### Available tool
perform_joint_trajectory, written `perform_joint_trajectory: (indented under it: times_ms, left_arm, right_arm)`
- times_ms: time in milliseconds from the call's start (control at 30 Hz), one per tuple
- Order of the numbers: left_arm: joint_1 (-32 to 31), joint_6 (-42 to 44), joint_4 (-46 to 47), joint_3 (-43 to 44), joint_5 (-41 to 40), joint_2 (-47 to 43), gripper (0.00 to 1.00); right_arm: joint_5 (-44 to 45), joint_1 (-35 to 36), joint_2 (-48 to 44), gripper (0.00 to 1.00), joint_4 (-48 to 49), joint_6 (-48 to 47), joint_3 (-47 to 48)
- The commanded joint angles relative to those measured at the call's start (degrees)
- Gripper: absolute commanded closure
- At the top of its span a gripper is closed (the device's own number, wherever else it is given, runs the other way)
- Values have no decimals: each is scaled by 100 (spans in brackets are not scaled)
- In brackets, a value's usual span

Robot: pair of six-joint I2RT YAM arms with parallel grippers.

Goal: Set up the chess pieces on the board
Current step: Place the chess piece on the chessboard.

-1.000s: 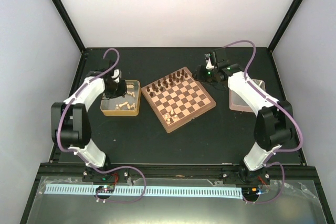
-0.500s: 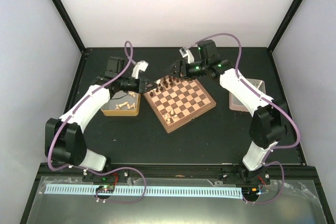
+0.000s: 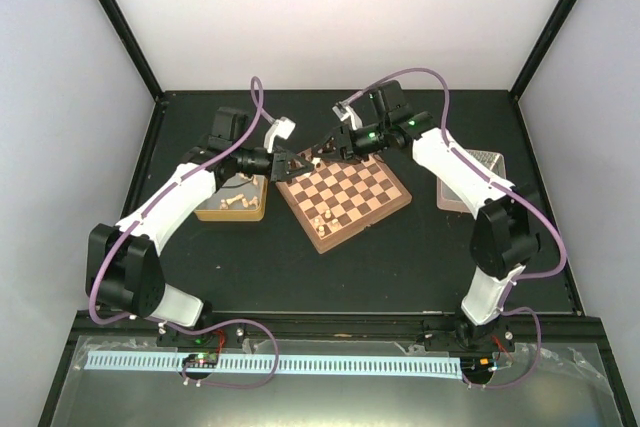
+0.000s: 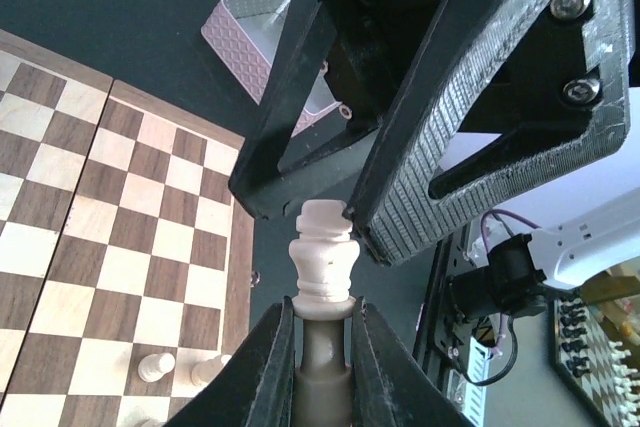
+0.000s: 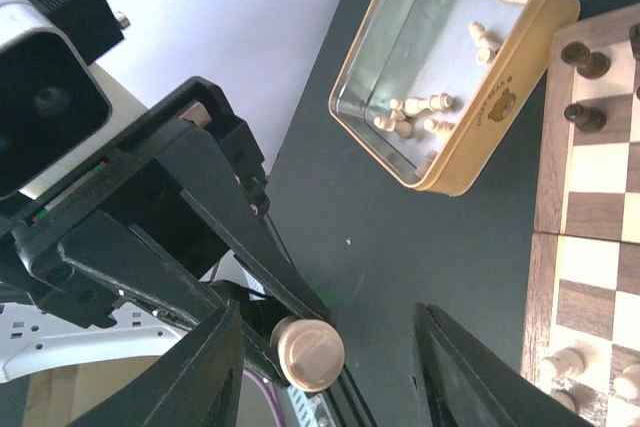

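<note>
My left gripper (image 4: 322,302) is shut on a pale cream chess piece (image 4: 323,257), gripping its stem with the head sticking out past the fingertips. My right gripper (image 5: 328,322) is open, its fingers (image 4: 440,167) standing on either side of that piece's head. The piece's round head (image 5: 310,352) shows between them, nearer one finger. Both grippers meet in the air over the far left corner of the board (image 3: 350,202). Dark pieces (image 5: 585,62) line the board's far edge and a few pale ones (image 3: 322,220) stand near its front corner.
A tan tray (image 3: 232,213) left of the board holds several loose pale pieces (image 5: 420,112). A pink tray (image 3: 462,197) lies to the board's right. Black rails edge the dark table.
The left arm rose from the tan tray and swung right with a pale piece. The right arm swung left to meet it, and its jaws opened wide, then narrowed.
</note>
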Motion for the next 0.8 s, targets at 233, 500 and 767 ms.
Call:
perform_joint_trajectory:
  times_ms: [233, 500, 767]
  left_arm:
    - [-100, 118, 333, 207, 352, 139, 98]
    - [-103, 165, 178, 277, 232, 184, 94]
    - [-2, -217, -174, 380, -1087, 217, 45]
  right_arm:
    - [-413, 49, 87, 66, -252, 13, -91]
    - [-458, 98, -59, 94, 38, 126, -126]
    - [1649, 98, -621, 99, 40, -246, -415]
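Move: The white chess piece is still pinched in the left fingers, its free end sticking out roughly 1 cm right and 1 cm up of their hand point. From the right hand, the piece lies about 1 cm back, 1 cm left and 1 cm lower, between the half-open fingers. The board's middle is some 4 cm ahead and 5 cm right of the right hand; the white pieces already set up are about 5 cm back and 1 cm left; both are roughly 21 cm down. The white chess piece changes hands in the air: the right hand eases back about 1.5 cm and slightly down onto its free end, shuts its fingers and pinches it, while the left hand holds nearly still. Only then do the left fingers open to about half, letting go, and that hand starts drawing forward some 1.5 cm as the right drifts forward again by about 1 cm. ##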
